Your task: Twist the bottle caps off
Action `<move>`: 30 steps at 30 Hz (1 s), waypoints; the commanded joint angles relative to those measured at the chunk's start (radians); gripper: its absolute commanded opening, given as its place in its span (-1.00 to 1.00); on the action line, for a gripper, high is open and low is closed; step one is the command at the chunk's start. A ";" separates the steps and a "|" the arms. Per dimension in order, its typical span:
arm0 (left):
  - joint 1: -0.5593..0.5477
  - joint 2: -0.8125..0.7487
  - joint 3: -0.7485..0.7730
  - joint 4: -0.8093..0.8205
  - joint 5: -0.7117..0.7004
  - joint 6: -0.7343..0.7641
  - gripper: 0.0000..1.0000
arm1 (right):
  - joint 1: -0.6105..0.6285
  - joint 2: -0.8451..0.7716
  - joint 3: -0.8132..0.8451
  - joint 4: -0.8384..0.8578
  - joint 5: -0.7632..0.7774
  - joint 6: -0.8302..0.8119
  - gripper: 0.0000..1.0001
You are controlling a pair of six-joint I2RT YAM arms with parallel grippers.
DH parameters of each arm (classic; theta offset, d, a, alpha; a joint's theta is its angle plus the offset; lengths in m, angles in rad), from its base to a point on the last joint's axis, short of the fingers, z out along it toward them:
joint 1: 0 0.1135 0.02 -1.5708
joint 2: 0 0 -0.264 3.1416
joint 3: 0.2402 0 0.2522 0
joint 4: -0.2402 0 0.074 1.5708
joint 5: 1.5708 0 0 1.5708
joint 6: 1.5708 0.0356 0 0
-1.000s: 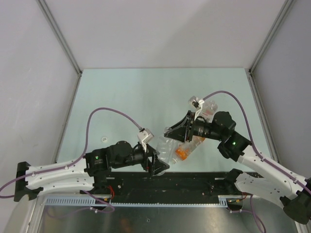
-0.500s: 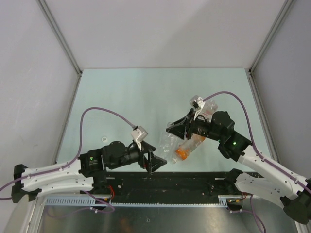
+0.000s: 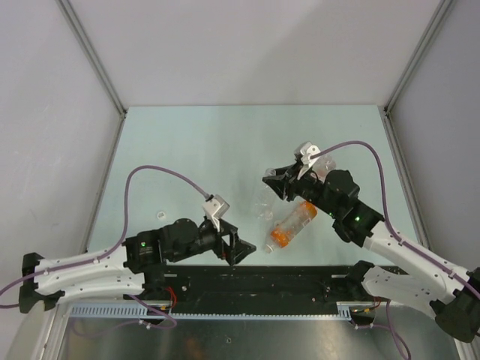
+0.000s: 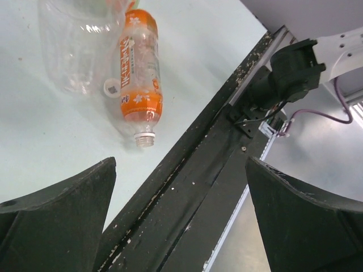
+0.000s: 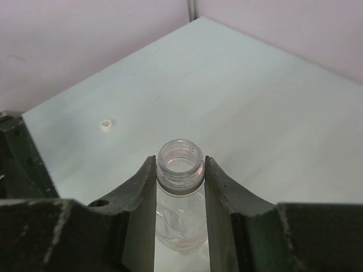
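My right gripper is shut on the neck of the clear bottle, whose threaded mouth is bare with no cap on it. From above, the right gripper holds that clear bottle near the table's middle. The orange bottle lies on its side, its uncapped mouth towards the near edge. One loose white cap rests on the table at the left, another white cap beside the clear bottle. My left gripper stands wide open and holds nothing, over the near rail, left of the orange bottle.
A black rail runs along the table's near edge below my left gripper. Grey walls and metal corner posts close in the pale green table. A yellow-green sliver shows at the top edge of the left wrist view.
My left gripper has moved only slightly and stayed fully open. My right gripper has carried the clear bottle a little farther back, baring the orange bottle.
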 commanded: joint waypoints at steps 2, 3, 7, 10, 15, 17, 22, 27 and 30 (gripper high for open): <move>-0.008 0.037 0.039 0.000 -0.012 -0.015 0.99 | 0.001 0.063 0.036 0.182 0.049 -0.170 -1.00; -0.009 0.044 0.039 0.000 -0.012 -0.016 0.99 | 0.000 0.077 0.036 0.201 0.053 -0.187 -1.00; -0.013 0.068 0.035 0.000 -0.020 -0.019 0.99 | 0.001 0.133 0.036 0.279 0.094 -0.233 -1.00; -0.014 0.087 0.041 -0.001 -0.021 -0.018 0.99 | -0.001 0.182 0.037 0.347 0.139 -0.246 -1.00; -0.016 0.107 0.048 -0.005 -0.018 -0.011 0.99 | -0.028 0.278 0.042 0.432 0.149 -0.259 -1.00; -0.016 0.107 0.042 -0.006 -0.022 -0.013 0.99 | -0.056 0.325 0.050 0.449 0.144 -0.245 -1.00; -0.016 0.095 0.030 -0.007 -0.011 -0.022 0.99 | -0.133 0.415 0.066 0.504 0.124 -0.193 -1.00; -0.018 0.072 0.022 -0.009 -0.014 -0.023 0.99 | -0.174 0.494 0.107 0.495 0.137 -0.172 -0.99; -0.018 0.066 0.021 -0.011 -0.023 -0.018 0.99 | -0.178 0.539 0.113 0.495 0.168 -0.156 -0.88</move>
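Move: The right hand holds the uncapped clear bottle by its neck. The open patch of table it is bound for lies about 15 cm ahead, 1 cm right and 28 below; from the left hand it is some 29 ahead, 8 right and 20 below. On the table below the right hand, a loose cap lies about 5 cm ahead in line with it, and the orange bottle's middle about 2 ahead and 7 right. Keeping its pinch on the clear bottle's neck, the right hand carries it about 15 cm forward over open table, nearly level at first, then also sinking some 6 cm as it speeds up and turning about 15 degrees clockwise. The left hand, empty and wide open, sinks about 3 cm and then all but stops. ##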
